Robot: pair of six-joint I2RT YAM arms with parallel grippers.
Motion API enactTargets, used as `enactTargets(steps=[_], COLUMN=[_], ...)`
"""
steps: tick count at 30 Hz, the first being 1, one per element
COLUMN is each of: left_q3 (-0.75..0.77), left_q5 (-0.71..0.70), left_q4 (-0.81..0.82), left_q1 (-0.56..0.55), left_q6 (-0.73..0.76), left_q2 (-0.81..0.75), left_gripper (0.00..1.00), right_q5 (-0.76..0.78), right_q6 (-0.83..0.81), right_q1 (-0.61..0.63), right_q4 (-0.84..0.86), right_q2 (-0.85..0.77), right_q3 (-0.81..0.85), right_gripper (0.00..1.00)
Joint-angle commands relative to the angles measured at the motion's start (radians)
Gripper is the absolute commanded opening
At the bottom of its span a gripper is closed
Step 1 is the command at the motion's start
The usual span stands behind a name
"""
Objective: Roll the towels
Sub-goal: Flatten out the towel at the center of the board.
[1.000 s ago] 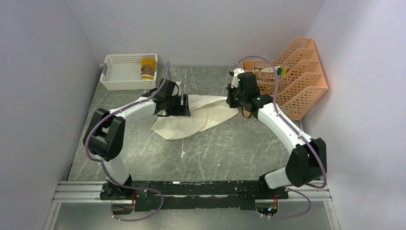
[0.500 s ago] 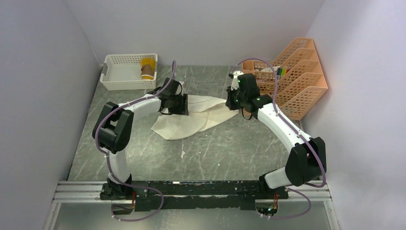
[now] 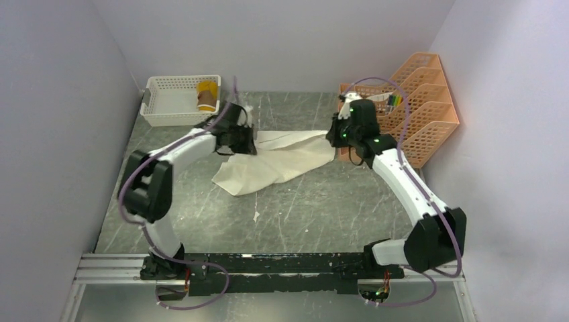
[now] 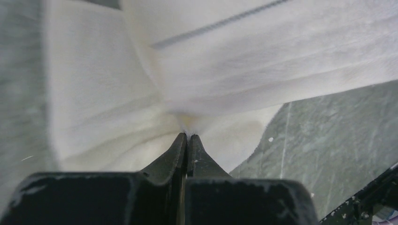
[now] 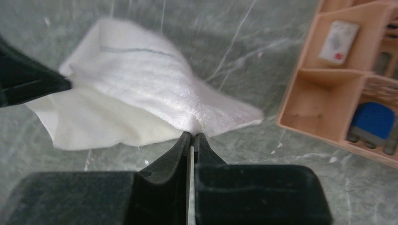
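Note:
A cream towel (image 3: 278,161) lies crumpled across the middle of the table, pulled out between both arms. My left gripper (image 3: 247,142) is shut on its left end; the left wrist view shows the jaws pinching a fold of the cream towel (image 4: 141,117) at the left gripper (image 4: 187,136). Over at the other end my right gripper (image 3: 333,139) is shut on the cloth, the right gripper (image 5: 193,135) biting the cream towel (image 5: 141,93). A mustard-yellow and brown object (image 3: 207,96) sits inside the white basket (image 3: 168,111).
The white lattice basket stands at the back left. An orange compartment organizer (image 3: 416,107) with small items stands at the back right, close to my right gripper; it also shows as the organizer (image 5: 347,79) in the right wrist view. Grey walls enclose the table.
My left gripper has closed on the towel's left end and moved slightly back. The right arm has pulled its end slightly rightward toward the organizer.

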Motion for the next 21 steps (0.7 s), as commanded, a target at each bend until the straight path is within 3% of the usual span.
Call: enactTargets(steps=[1,6,12,16,21], left_q3=[0.07,0.086,0.014,0.063,0.046], left_q5=[-0.055,-0.153,-0.241,-0.205,-0.131], left_q4=[-0.067,-0.092,0.048,0.015,0.006], left_q1=[0.135,0.206,0.223,0.23,0.23], left_q6=[0.08,0.195,0.299,0.369,0.426], left_q2=[-0.253,-0.458,-0.676,-0.701,-0.747], left_gripper=[0.07,0.07,0.07,0.07,0.07], right_q5=[-0.036,-0.202,-0.348,-0.413,-0.378], right_q6=[0.117,0.239,0.409,0.505,0.437], right_q1=[-0.078,-0.139,-0.172,-0.189,-0.189], right_q4=[0.129,0.169,0.191,0.227,0.257], right_q2=[-0.119,-0.1,-0.097,-0.156,-0.272], right_q3=[0.014,0.084,0.133,0.121,0.085], right_gripper=[0.0,0.0,0.0,0.0,0.0])
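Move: The towel lies crumpled on the board with both hands already pinching an edge. Its middle is about 7 cm to the left hand's right, 1 cm back and 4 cm below; from the right hand it is some 14 cm to the left, 2 cm back and 13 cm lower. The white basket stands roughly 22 cm left of the left hand and 18 cm farther out, and the orange rack about 21 cm right of the right hand and 8 cm ahead. The towel is swept up off the board between two closed grippers. The left hand whips upward some 30 cm and about 15 cm to the left, away from the right hand, its fingers tipping up by about 50 degrees and its climb easing off at the end. The right hand rises about 16 cm, rolling its left side up some 35 degrees, and both keep their pinch. ##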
